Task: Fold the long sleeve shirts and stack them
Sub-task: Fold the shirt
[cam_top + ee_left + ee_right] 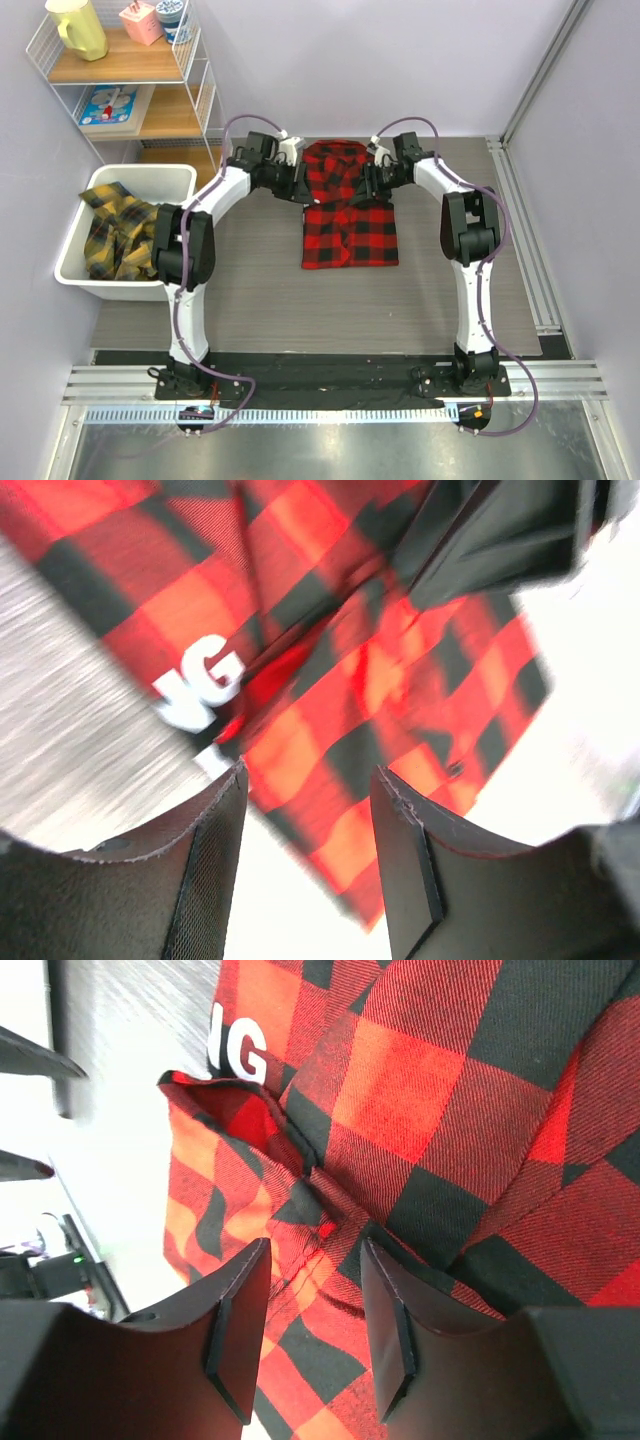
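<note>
A red-and-black checked shirt lies folded into a narrow rectangle at the back middle of the table, collar end toward the far wall. Its white lettering shows in the left wrist view, and the same lettering in the right wrist view. My left gripper hangs at the shirt's upper left edge. Seen from the wrist, the left gripper stands open, with the shirt beyond its fingertips. My right gripper is at the upper right edge. Up close, the right gripper has its jaws apart just over rumpled cloth. Yellow-and-black shirts lie bunched in a bin.
The white bin stands at the table's left edge. Behind it is a wire shelf with a yellow jug and small items. An aluminium rail runs along the right side. The far wall is close behind the shirt.
</note>
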Controlling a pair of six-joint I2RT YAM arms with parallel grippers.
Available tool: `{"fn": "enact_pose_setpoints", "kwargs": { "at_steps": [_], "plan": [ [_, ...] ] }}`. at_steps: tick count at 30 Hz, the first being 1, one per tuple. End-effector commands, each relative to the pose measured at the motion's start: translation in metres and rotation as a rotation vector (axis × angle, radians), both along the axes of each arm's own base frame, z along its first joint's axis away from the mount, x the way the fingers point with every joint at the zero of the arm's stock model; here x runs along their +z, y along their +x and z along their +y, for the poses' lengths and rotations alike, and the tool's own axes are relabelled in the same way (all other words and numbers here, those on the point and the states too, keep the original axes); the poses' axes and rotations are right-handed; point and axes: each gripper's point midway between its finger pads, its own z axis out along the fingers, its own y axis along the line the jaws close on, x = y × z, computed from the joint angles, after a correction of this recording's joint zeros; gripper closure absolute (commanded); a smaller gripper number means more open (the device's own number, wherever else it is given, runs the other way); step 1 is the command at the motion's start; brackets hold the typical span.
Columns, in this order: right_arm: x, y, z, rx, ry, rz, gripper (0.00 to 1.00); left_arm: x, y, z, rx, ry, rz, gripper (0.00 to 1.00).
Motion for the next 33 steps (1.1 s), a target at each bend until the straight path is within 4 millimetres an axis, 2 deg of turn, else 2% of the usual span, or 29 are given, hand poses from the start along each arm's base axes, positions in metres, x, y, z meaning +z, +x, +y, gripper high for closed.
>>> {"fn": "enact_pose_setpoints", "kwargs": {
  "at_steps": [1,4,9,11,18,22,23,24,28,33],
  "plan": [
    [0.008,0.015,0.002,0.007,-0.057,-0.088,0.52,-0.005,-0.016,0.013,-0.214,0.133,-0.096,0.47],
    [0.006,0.013,0.008,0.026,-0.050,-0.086,0.52,-0.020,-0.009,0.020,-0.252,0.203,-0.126,0.48],
    [0.011,0.015,0.016,0.041,-0.029,-0.101,0.58,-0.027,0.006,0.020,-0.307,0.232,-0.216,0.50],
    [0.012,0.017,0.017,0.038,-0.027,-0.108,0.62,-0.036,0.012,0.019,-0.316,0.246,-0.223,0.51],
    [0.014,0.019,0.016,0.037,-0.032,-0.115,0.78,-0.047,0.032,0.016,-0.331,0.273,-0.268,0.58],
    [0.022,0.021,0.016,0.043,-0.031,-0.140,0.90,-0.044,0.041,0.013,-0.323,0.276,-0.287,0.69],
    [0.024,0.022,0.017,0.044,-0.033,-0.149,0.97,-0.044,0.042,0.012,-0.324,0.272,-0.289,0.74],
    [0.027,0.023,0.015,0.040,-0.038,-0.157,0.99,-0.044,0.041,0.011,-0.326,0.266,-0.286,0.81],
    [0.034,0.026,0.009,0.027,-0.054,-0.180,0.99,-0.037,0.040,0.007,-0.322,0.242,-0.282,0.99],
    [0.036,0.033,-0.007,0.001,-0.095,-0.209,0.99,-0.029,0.038,0.004,-0.325,0.217,-0.282,1.00]
  ]
}}
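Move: Below and just ahead of the left hand is the shirt's left fold corner, about 3 cm forward, 1 cm left and 6 cm down, with the white letters beside it. The shirt's far edge is some 18 cm ahead and 7 cm right, its near edge 11 cm back and 9 cm right. For the right hand, the shirt's middle ridge lies almost between the open fingertips, 1 cm forward, 1 cm left and 1 cm down, with the left fold corner 13 cm to its left. Sinking about 6 cm onto the fold corner by the letters, the left hand then eases some 3 cm forward, turning clockwise and pointing its fingers more steeply down, and closes to pinch the cloth, rising about 1 cm. The right hand creeps a centimetre or so forward and shuts slightly earlier, pinching the ridge farther right. ##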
